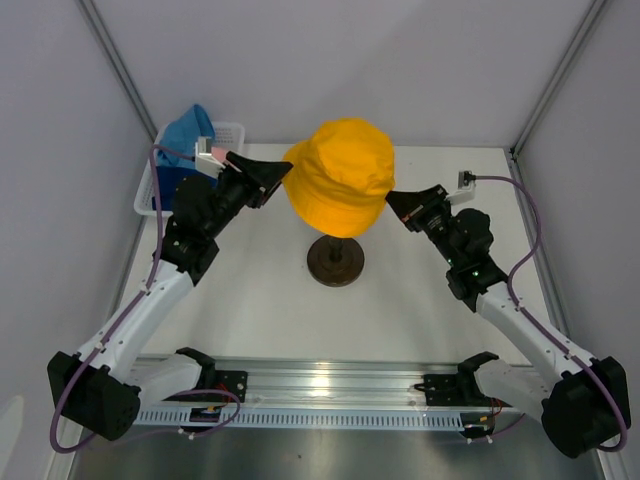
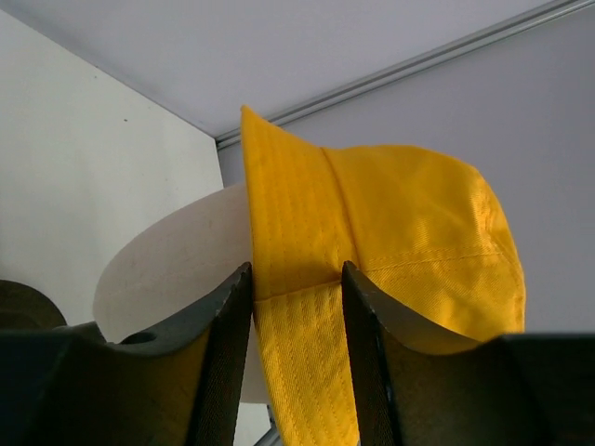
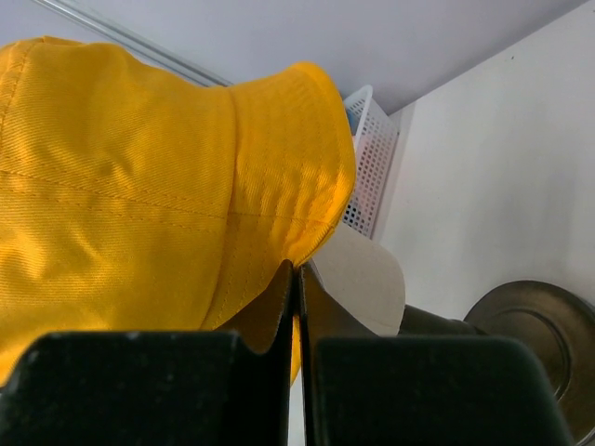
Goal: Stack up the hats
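Observation:
A yellow hat (image 1: 340,175) sits on the cream mannequin head (image 2: 177,269) over its dark round base (image 1: 335,262). My left gripper (image 1: 285,175) is at the hat's left side. In the left wrist view its jaws (image 2: 296,269) stand apart, with the yellow brim (image 2: 297,353) hanging between them. At the hat's right side my right gripper (image 1: 392,200) is shut on the yellow brim (image 3: 321,223), as the right wrist view (image 3: 297,265) shows. A light blue hat (image 1: 190,135) and a bit of pale pink cloth (image 1: 215,152) lie in the basket. A navy hat shows below the light blue one.
A white mesh basket (image 1: 232,130) stands at the back left by the wall, also seen in the right wrist view (image 3: 372,158). Grey walls with metal corner posts close in the table on three sides. A metal rail (image 1: 320,385) runs along the near edge.

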Controlling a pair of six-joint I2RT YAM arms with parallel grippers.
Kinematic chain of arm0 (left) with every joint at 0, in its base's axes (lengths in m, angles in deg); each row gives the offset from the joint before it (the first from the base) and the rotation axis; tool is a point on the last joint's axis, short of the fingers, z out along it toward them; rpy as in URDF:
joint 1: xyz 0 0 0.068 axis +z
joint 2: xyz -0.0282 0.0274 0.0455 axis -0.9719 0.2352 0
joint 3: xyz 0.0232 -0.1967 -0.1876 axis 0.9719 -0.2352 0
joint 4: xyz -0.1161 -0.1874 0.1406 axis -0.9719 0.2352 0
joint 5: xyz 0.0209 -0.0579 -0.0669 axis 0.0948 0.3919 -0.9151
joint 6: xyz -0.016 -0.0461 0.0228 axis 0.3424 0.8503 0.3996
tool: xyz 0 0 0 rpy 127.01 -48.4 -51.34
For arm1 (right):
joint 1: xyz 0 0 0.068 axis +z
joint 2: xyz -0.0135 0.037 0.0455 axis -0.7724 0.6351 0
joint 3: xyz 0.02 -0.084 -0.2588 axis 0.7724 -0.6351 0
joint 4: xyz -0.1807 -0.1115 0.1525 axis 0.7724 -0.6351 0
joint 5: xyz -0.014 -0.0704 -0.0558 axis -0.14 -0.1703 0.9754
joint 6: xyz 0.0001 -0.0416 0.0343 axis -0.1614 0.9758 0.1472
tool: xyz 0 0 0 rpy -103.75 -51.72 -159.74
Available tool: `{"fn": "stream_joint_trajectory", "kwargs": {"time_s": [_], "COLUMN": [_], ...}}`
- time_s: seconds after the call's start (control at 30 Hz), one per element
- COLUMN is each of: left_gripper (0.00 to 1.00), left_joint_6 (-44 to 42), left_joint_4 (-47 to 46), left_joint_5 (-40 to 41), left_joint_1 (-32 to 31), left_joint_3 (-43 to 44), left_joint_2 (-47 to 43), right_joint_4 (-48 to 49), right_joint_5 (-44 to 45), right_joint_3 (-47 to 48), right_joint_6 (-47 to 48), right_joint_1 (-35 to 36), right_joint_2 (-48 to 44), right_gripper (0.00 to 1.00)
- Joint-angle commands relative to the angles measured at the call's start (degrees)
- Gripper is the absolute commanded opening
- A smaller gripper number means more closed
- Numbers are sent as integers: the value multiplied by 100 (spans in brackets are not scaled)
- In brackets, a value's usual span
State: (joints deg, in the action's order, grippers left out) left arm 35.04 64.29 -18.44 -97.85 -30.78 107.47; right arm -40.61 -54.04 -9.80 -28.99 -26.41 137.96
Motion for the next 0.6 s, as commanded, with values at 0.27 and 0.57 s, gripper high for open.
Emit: {"fn": "stream_joint_trajectory", "kwargs": {"time_s": [0.27,0.57], "left_gripper": [22,1], "left_joint_6": [223,-724], "left_joint_4": [-923,-475], "left_joint_5": [8,1036], "left_joint_1": [-61,-298], "left_joint_3": [-173,-252], "left_joint_2": [-67,-418], "right_joint_4": [-15,-156], "right_joint_5": [83,216], "right_joint_3": [-54,-124], "right_joint_6": [136,267], "right_joint_1": [10,9], "right_joint_2": [410,454], "right_gripper": [0,0]}}
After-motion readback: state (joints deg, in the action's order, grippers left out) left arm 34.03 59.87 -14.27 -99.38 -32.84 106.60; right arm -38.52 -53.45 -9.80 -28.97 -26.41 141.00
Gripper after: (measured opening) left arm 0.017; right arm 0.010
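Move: The yellow hat sits over the head form, its middle about 10 cm to the left hand's right, roughly level with it in reach and height, with the near edge of the brim already between the half-open fingers. The right hand has the hat about 9 cm to its left, 1 cm ahead and 4 cm higher. From the left hand, the head form is 10 cm right, 1 cm back and some 8 cm lower; the stand base is 9 cm right, 1 cm back and about 36 cm below. The left hand stays all but in place at the hat's left side, rising barely half a centimetre, while its half-open fingers shut fully and pinch the edge of the brim between their tips. Meanwhile the right hand, its closed fingers still on the brim's right edge, eases about 1 cm forward and 1 cm down, then holds there without turning. ##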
